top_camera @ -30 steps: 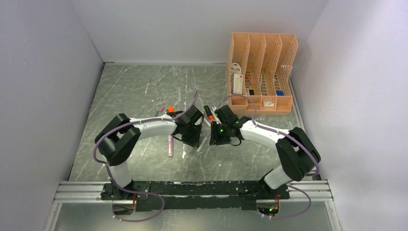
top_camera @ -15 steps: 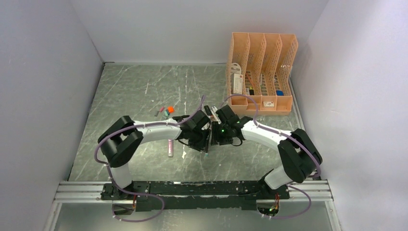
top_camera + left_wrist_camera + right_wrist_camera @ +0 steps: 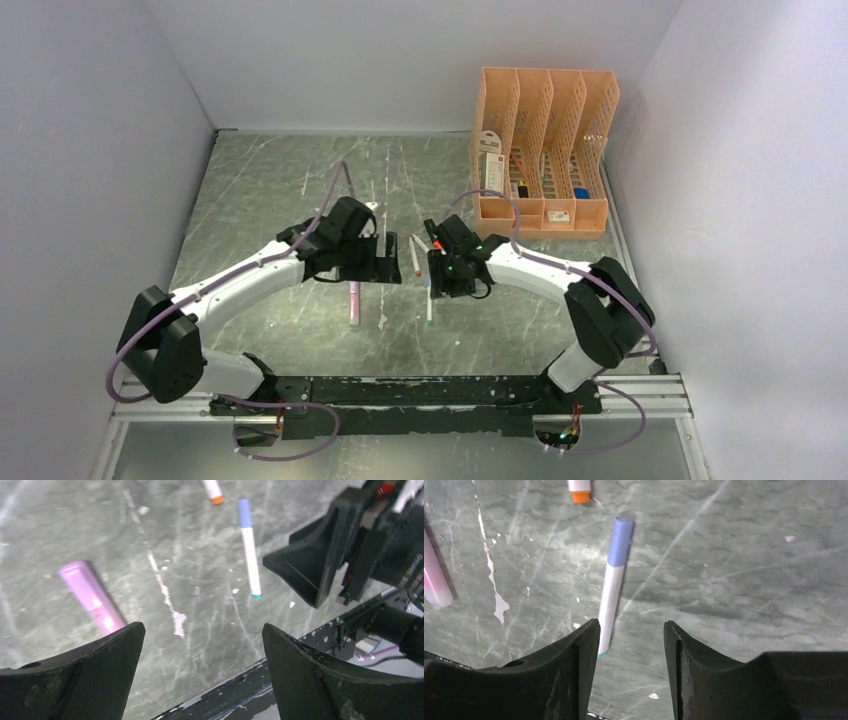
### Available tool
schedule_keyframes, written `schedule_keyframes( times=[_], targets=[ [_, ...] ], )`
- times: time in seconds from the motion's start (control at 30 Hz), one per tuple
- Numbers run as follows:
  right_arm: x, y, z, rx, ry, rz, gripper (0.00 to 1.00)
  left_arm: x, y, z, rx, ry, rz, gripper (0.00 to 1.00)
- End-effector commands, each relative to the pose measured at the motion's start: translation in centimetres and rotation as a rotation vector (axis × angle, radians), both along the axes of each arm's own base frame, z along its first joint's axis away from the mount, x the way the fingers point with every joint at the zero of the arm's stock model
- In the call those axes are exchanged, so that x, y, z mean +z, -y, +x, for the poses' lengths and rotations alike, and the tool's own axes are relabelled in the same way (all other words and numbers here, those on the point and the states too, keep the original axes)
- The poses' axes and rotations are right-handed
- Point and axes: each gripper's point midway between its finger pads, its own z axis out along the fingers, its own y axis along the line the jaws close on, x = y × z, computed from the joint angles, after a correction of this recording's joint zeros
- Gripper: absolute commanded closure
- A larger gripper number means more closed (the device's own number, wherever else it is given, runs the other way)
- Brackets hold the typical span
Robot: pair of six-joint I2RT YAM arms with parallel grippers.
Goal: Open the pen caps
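A white pen (image 3: 611, 592) with a blue end (image 3: 620, 540) and a small teal tip lies flat on the table (image 3: 260, 190); it also shows as a white pen (image 3: 250, 555) in the left wrist view and a white pen (image 3: 430, 300) from above. My right gripper (image 3: 631, 624) hangs just over its tip end, open, with nothing between the fingers. My left gripper (image 3: 201, 627) stands wide open and empty to the left of it. A pink highlighter (image 3: 92, 597) and an orange-ended pen (image 3: 580, 492) lie nearby. From above, the left gripper (image 3: 385, 268) and right gripper (image 3: 438, 280) stand apart.
An orange file organiser (image 3: 545, 150) stands at the back right. Grey walls close both sides. The metal rail (image 3: 400, 395) with the arm bases runs along the near edge. A short white piece (image 3: 382, 320) lies near the highlighter (image 3: 354, 300).
The two grippers were together on the white pen. The left arm has swung back to the left and opened wide, the right jaws have widened, and the pen now lies on the table.
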Motion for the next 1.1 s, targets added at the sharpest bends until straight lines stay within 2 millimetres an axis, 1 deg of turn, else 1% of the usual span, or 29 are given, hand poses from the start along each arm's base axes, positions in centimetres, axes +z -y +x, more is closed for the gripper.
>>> schedule_keyframes(
  times=[0.0, 0.07, 0.1, 0.17, 0.23, 0.3, 0.43, 0.5, 0.57, 0.6, 0.63, 0.67, 0.73, 0.8, 0.87, 0.9, 0.97, 1.03, 1.07],
  targets=[
    [-0.2, -1.4, 0.4, 0.007, 0.009, -0.042, 0.49, -0.7, -3.1, 0.2, 0.021, -0.021, 0.043, 0.0],
    [-0.9, -1.8, 0.1, 0.014, 0.0, -0.07, 0.49, -0.3, -3.4, 0.7, 0.029, -0.011, 0.027, 0.0],
    [-0.6, -2.5, 0.5, 0.019, 0.011, -0.075, 0.49, -0.2, -3.5, 0.8, 0.028, -0.009, 0.019, 0.0],
    [-1.0, -3.0, 0.4, 0.029, 0.013, -0.11, 0.49, 0.0, -3.8, 0.9, 0.028, -0.004, 0.009, 0.0],
    [-2.1, -3.1, 0.0, 0.041, -0.001, -0.168, 0.51, 0.1, -4.0, 1.0, 0.03, -0.001, 0.003, 0.0],
    [-2.9, -2.9, -0.5, 0.049, -0.009, -0.228, 0.54, 0.2, -4.3, 1.1, 0.035, 0.002, -0.004, 0.0],
    [-4.2, -2.1, -1.8, 0.058, -0.029, -0.305, 0.67, 0.6, -4.6, 1.4, 0.043, 0.008, -0.024, 0.0],
    [-4.4, -1.7, -2.4, 0.056, -0.038, -0.299, 0.74, 0.8, -4.6, 1.5, 0.044, 0.008, -0.039, 0.0],
    [-4.5, -1.2, -3.1, 0.057, -0.047, -0.29, 0.85, 0.9, -4.2, 1.4, 0.035, -0.001, -0.07, 0.0],
    [-4.2, -1.4, -3.3, 0.059, -0.046, -0.267, 0.89, 1.1, -3.9, 1.5, 0.032, -0.001, -0.087, 0.0],
    [-3.5, -1.8, -3.2, 0.066, -0.032, -0.232, 0.91, 1.2, -3.5, 1.4, 0.025, -0.008, -0.11, 0.0],
    [-3.4, -1.4, -3.7, 0.068, -0.032, -0.214, 0.93, 1.3, -2.9, 1.2, 0.009, -0.019, -0.143, 0.0],
    [-1.5, -2.4, -3.4, 0.076, -0.001, -0.111, 0.96, 2.2, -1.7, 1.0, -0.02, -0.021, -0.227, 0.0],
    [1.0, -3.8, -3.0, 0.093, 0.044, 0.023, 0.96, 3.8, -0.1, 1.0, -0.048, -0.007, -0.344, 0.0],
    [3.9, -5.2, -2.4, 0.108, 0.088, 0.173, 0.96, 5.9, 1.5, 0.9, -0.065, 0.009, -0.475, 0.0],
    [5.5, -5.8, -2.1, 0.116, 0.111, 0.245, 0.96, 6.9, 2.0, 0.9, -0.075, 0.025, -0.533, 0.0],
    [7.8, -6.7, -2.0, 0.14, 0.131, 0.365, 0.96, 9.2, 2.8, 1.1, -0.083, 0.072, -0.636, 0.0],
    [9.7, -7.4, -2.1, 0.167, 0.135, 0.461, 0.96, 10.1, 3.2, 1.3, -0.078, 0.082, -0.687, 0.0],
    [10.4, -7.7, -2.0, 0.175, 0.141, 0.491, 0.96, 10.2, 3.3, 1.4, -0.073, 0.084, -0.695, 0.0]
  ],
)
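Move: The blue-capped pen lies lengthwise on the table, its middle about 4 cm left of the right hand, level with it fore and aft, and 3 cm below. From the right hand, the orange-tipped pen sits some 10 cm ahead and 7 cm left, and the orange-black highlighter about 14 cm ahead and 3 cm left. From the empty left hand, the blue-capped pen is roughly 10 cm right, level fore and aft and 11 cm down; the pink highlighter is some 6 cm left, also level fore and aft. Leftward about 4 cm and down, the right hand comes over the blue-capped pen, closes and pinches its white barrel, draws back and a little right, then lifts some 9 cm, tilting its fingers leftward. The wide-open left hand slides left, then comes back right and rises about 4 cm, swinging its fingers up some 25 degrees to point more rightward at the pen. ##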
